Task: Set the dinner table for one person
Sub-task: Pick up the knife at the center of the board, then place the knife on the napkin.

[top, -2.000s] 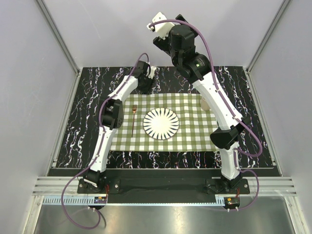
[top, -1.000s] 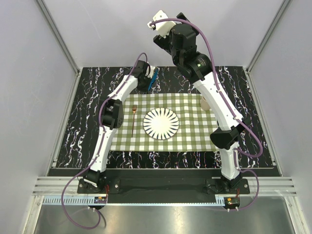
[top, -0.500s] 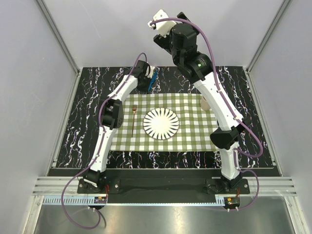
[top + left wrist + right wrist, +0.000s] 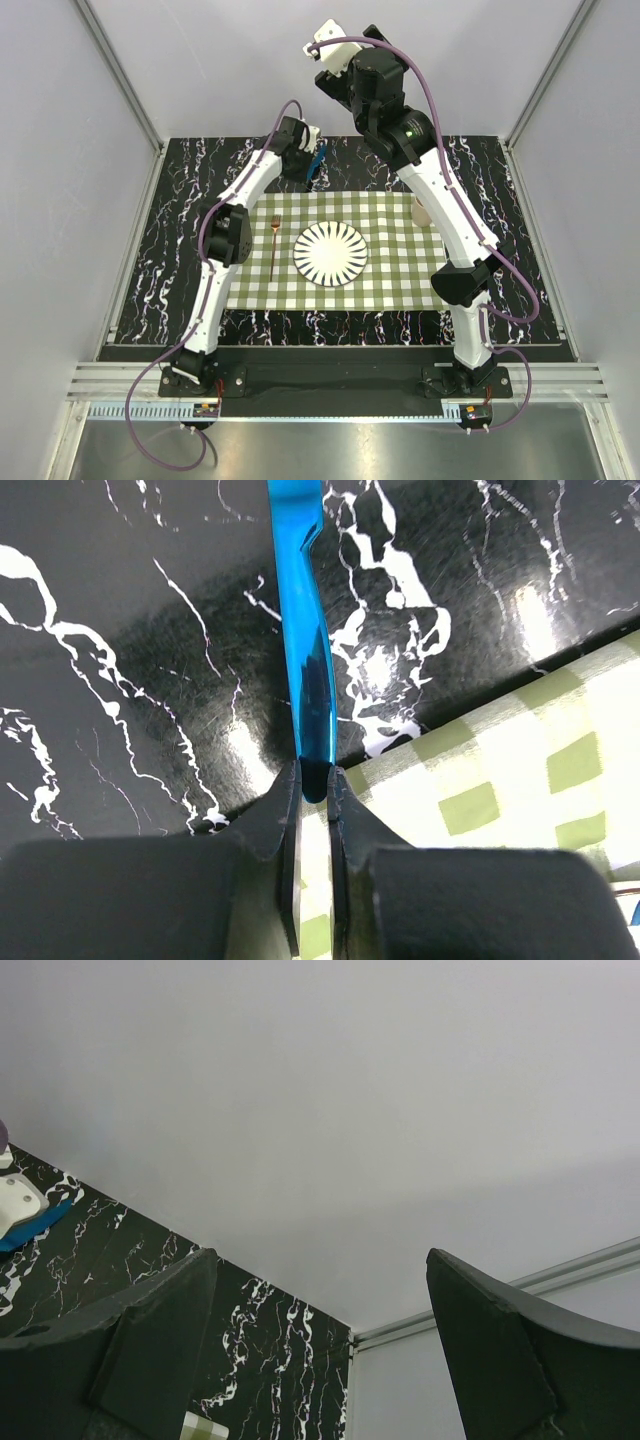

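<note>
The dinner table (image 4: 180, 220) is black with white veins. On it lies a green-and-white checked cloth (image 4: 390, 275) with a black-and-white striped plate (image 4: 330, 252) in the middle and a copper fork (image 4: 273, 245) left of the plate. A small beige cup (image 4: 421, 212) stands at the cloth's far right corner. My left gripper (image 4: 313, 780) is shut on the end of a shiny blue utensil (image 4: 305, 660), held over the cloth's far edge (image 4: 520, 760); it also shows in the top view (image 4: 316, 160). My right gripper (image 4: 320, 1310) is open and empty, raised high, facing the back wall.
Grey walls with metal rails enclose the table on three sides. The right arm (image 4: 440, 190) arches over the cloth's right part and the cup. The left arm (image 4: 245, 195) stretches over the table's left part to the far edge.
The blue utensil, hidden under the left gripper two seconds ago, now shows in its grip and has shifted slightly towards the back. The right arm has barely moved.
</note>
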Controlling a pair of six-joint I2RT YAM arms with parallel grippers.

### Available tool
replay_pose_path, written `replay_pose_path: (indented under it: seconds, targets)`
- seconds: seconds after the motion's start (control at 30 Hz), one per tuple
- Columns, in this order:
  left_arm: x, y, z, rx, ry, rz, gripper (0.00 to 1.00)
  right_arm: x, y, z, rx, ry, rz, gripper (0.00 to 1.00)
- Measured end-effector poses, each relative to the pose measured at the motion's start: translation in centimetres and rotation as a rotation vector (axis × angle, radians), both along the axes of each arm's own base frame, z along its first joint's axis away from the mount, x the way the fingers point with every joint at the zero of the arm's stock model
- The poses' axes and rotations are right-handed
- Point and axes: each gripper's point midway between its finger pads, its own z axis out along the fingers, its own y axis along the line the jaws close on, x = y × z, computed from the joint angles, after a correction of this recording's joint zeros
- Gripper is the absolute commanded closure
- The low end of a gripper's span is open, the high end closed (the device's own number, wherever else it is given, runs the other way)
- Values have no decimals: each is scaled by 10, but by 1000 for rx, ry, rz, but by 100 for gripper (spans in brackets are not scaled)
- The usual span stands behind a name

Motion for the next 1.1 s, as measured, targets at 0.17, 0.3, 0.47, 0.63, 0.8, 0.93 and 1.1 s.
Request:
replay_pose_path:
  seconds: [0.17,0.3,0.47,0.63,0.8,0.93,1.1]
  targets:
    - [0,-2,2,-4,-6,-1,100,0,0,0,0,0,0,8]
    - [-8,-1,-2,-3,17,-7,100,0,0,0,0,0,0,8]
    - [-20,-4,-3,-12,48,-24,100,0,0,0,1,0,1,8]
    - [-29,-7,-7,-23,79,-34,100,3,3,-11,-10,21,2,8]
    - [-39,-13,-10,-40,111,-33,100,8,9,-39,-50,79,6,8]
    - [-50,-21,-9,-49,135,-41,100,11,13,-57,-77,116,15,8]
    - [-60,-40,-5,-63,140,-71,100,13,17,-67,-80,135,30,7]
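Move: The left hand already pinches the near end of the blue knife about 4 cm over the table, by the mat's far edge. The striped plate lies roughly 21 cm back and 7 cm to its right, some 4 cm lower; the fork about 20 cm back and 7 cm to its left, and the cup about 7 cm back and 31 cm to its right. From the high right hand the plate is some 13 cm back, 8 cm left and 46 cm below. Keeping its pinch on the knife, the left hand draws it back about 6 cm from the mat's far edge in over the checked mat towards the plate, veering right by some 4 cm, mostly late on, while the fingers tip about 10 degrees nearer to straight down and the height hardly changes. In the second half the open, empty right hand sinks some 7 cm high above the table, easing slightly forward and left and tilting its fingers a little downward. ##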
